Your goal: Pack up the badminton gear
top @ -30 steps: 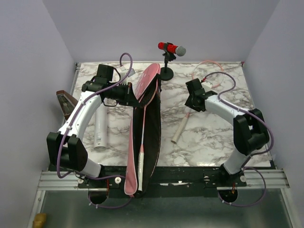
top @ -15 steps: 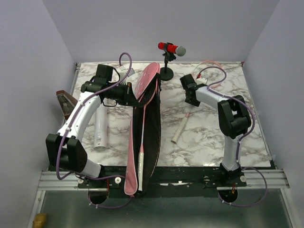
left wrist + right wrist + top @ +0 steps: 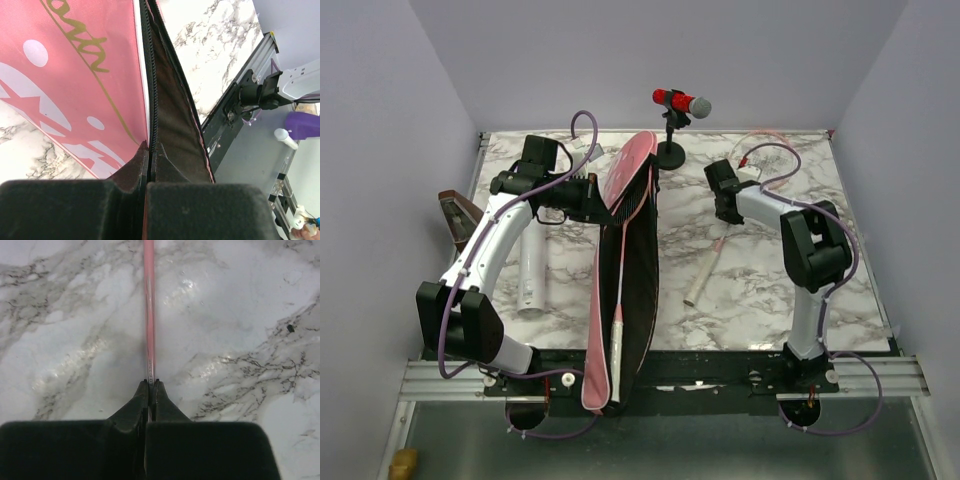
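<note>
The long pink bag (image 3: 638, 175) lies open down the middle of the table, one pink racket inside, its white handle (image 3: 617, 345) near the front. My left gripper (image 3: 602, 203) is shut on the bag's zipper edge; the left wrist view shows it (image 3: 149, 146) pinching the edge beside the pink panel (image 3: 75, 75). The second racket lies on the marble at the right, its white handle (image 3: 699, 278) pointing to the front. My right gripper (image 3: 723, 218) is shut on its thin pink shaft (image 3: 149, 310), low over the table. The white tube (image 3: 531, 268) lies left of the bag.
A red microphone (image 3: 680, 102) on a black stand is at the back centre. A brown wedge box (image 3: 456, 212) sits off the table's left edge. The marble table (image 3: 760, 290) ends at a metal rail at the front.
My right arm's elbow has swung in to the left and its gripper has shifted slightly back and left along the racket shaft. The left arm and the bag have not moved.
</note>
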### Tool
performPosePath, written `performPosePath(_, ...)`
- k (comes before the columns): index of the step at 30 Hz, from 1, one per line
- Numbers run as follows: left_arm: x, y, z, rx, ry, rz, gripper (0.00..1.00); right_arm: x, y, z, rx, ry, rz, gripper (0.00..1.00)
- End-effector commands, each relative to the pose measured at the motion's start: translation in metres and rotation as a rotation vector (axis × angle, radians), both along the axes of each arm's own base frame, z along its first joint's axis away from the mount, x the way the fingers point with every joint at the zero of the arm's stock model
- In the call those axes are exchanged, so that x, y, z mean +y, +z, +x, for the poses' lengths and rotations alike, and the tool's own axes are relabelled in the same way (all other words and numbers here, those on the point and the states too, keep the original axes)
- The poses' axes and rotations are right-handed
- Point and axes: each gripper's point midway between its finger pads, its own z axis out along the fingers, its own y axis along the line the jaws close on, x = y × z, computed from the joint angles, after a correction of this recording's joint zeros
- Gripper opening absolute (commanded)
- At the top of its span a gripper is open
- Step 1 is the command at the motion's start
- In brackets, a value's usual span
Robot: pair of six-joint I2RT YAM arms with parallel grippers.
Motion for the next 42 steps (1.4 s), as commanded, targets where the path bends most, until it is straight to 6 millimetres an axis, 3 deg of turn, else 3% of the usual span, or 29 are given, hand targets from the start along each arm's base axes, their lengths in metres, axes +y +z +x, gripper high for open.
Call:
performPosePath(1, -0.002, 0.022, 0.0, -0.076, -0.022, -0.045, 0.0, -0.008, -0.002, -0.034, 0.05, 0.011, 0.01, 0.0)
performPosePath(6, -0.002, 0.018, 0.008, -0.083, -0.008, -0.034, 0.0, 0.001, 0.04, -0.068, -0.008, 0.089, 0.091, 0.0)
performPosePath(10, -0.002, 0.012, 0.015, -0.075, -0.002, -0.023, 0.0, 0.017, 0.072, -0.113, -0.015, 0.181, 0.082, 0.0)
performPosePath(16, 0.0, 0.005, 0.027, -0.077, 0.026, -0.002, 0.0, 0.046, 0.091, -0.197, 0.036, 0.306, 0.103, 0.01)
performPosePath(22, 0.001, -0.003, 0.052, -0.077, 0.082, 0.029, 0.0, 0.067, 0.105, -0.261, 0.082, 0.4, 0.141, 0.0)
performPosePath(30, 0.004, -0.023, 0.079, -0.05, 0.123, 0.086, 0.0, 0.093, 0.126, -0.295, 0.105, 0.507, 0.095, 0.0)
performPosePath(37, 0.007, -0.032, 0.086, -0.051, 0.133, 0.11, 0.0, 0.093, 0.15, -0.311, 0.097, 0.537, 0.045, 0.0)
performPosePath(42, 0.006, -0.036, 0.093, -0.036, 0.138, 0.105, 0.0, 0.112, 0.153, -0.323, 0.121, 0.617, 0.016, 0.0)
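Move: Some 28 cm to the right hand's left and 20 cm back towards the base lies the middle of the open pink bag, about 9 cm higher; the other racket, already in it, lies at about the same place. The mic stand is roughly 20 cm ahead and 18 cm left of the right hand. From the left hand, which holds the bag's rim, the bag's middle is about 9 cm back, 4 cm right and 12 cm down; the shuttlecock tube is some 22 cm left, level with it and 20 cm down. Keeping its pinch on the racket's shaft, the right hand draws it back low, then sweeps back and left nearer the bag's right side, about 32 cm back and 11 cm left, rising 15 cm and turning some 35 degrees counter-clockwise. The left hand, still gripping the rim, first waits, then pushes the bag about 7 cm forward while sinking 5 cm. ##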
